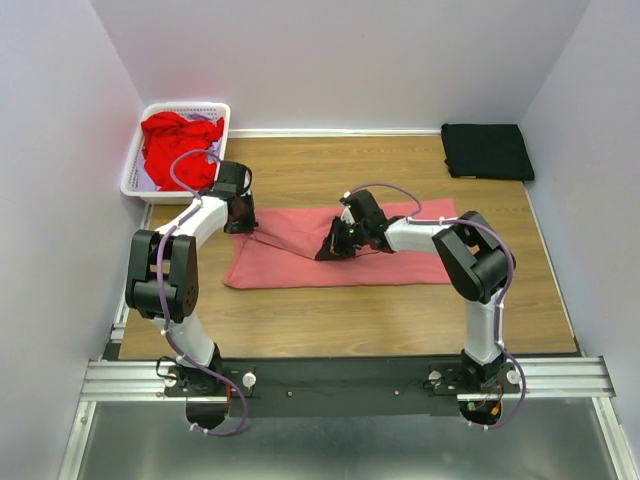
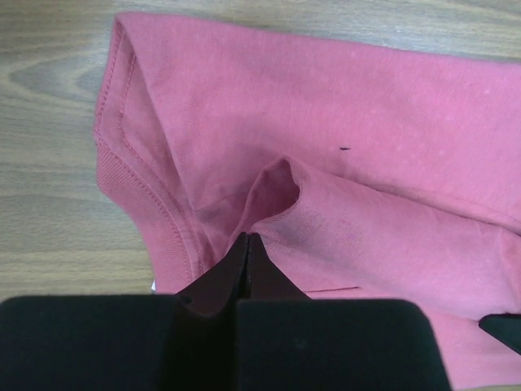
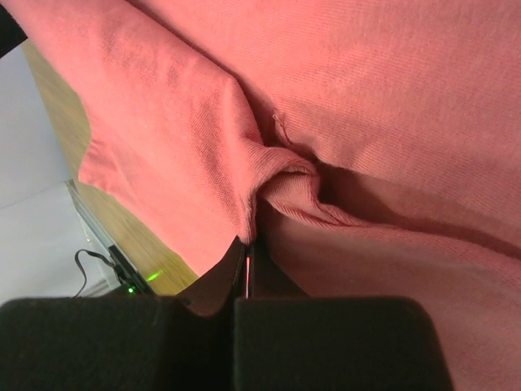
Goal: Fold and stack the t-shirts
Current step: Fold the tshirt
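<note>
A salmon-pink t-shirt (image 1: 300, 262) lies spread flat across the middle of the wooden table. My left gripper (image 1: 241, 222) is at the shirt's far left corner. In the left wrist view the left gripper (image 2: 247, 238) is shut, with a raised fold of the pink t-shirt (image 2: 366, 122) pinched at its tips. My right gripper (image 1: 334, 247) is over the shirt's middle, shut on a puckered ridge of the pink t-shirt (image 3: 391, 98). The cloth runs into the right gripper (image 3: 248, 241). A bright red t-shirt (image 1: 178, 146) lies crumpled in the basket. A folded black t-shirt (image 1: 487, 150) rests at the back right.
The white lattice basket (image 1: 133, 170) stands at the table's back left corner, close behind the left arm. White walls close in the table (image 1: 330, 170) on three sides. The arms' mounting rail (image 1: 340, 375) runs along the near edge.
</note>
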`<state>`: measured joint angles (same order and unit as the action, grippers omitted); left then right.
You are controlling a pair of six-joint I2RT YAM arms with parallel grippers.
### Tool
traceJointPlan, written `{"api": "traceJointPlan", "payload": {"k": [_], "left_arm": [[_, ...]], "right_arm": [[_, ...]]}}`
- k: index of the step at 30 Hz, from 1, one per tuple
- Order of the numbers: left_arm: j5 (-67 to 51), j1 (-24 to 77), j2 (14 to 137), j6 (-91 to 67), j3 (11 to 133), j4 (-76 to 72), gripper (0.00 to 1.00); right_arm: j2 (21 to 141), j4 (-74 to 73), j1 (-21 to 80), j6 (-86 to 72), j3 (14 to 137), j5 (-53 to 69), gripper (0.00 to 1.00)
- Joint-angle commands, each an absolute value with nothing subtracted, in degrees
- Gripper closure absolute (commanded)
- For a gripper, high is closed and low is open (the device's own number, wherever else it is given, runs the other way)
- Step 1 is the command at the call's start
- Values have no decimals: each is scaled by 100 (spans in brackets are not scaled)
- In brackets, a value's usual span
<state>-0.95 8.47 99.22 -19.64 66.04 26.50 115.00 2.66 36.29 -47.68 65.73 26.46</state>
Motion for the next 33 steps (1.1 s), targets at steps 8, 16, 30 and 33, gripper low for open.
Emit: {"api": "traceJointPlan", "payload": {"k": [8,16,30,33], "left_arm": [[-53,809,9519,-1784,6916,3225,100],[-53,809,9396,-1740,6829,3366,100],[202,809,9519,-1775,6302,3103,78],[246,817,9431,-1837,6337,3085,52]], "right_arm": [[11391,-263,3630,-4535,6899,2725,98],[11320,-430,3630,-4509,6970,2759,95],[11374,-702,3630,-4281,7040,2743,83],[11145,-765,3630,-4123,7075,2340,73]]}}
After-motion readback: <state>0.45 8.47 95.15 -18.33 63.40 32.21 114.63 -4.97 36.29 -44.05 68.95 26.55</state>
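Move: The left hand, just above the folded pink t-shirt, pinches the left corner of the sleeve flap; its laying spot is about 3 cm back, 1 cm left and barely below. The ribbed neckline is some 4 cm left and 1 cm ahead, and the laundry basket about 19 cm ahead, 18 cm left. The right hand pinches the flap's right corner, its laying spot directly below, with the shirt's near edge roughly 7 cm straight back. Still pinching the flap's left corner, the left hand draws it back towards the robot, about 3 cm in all and slightly left, on the way rising nearly 3 cm and sinking again to lay it on the shirt beside the neckline, then opens nearly halfway and lets go. The right hand stays within a centimetre of its place with its corner, its fingertips parting a little at the end. ##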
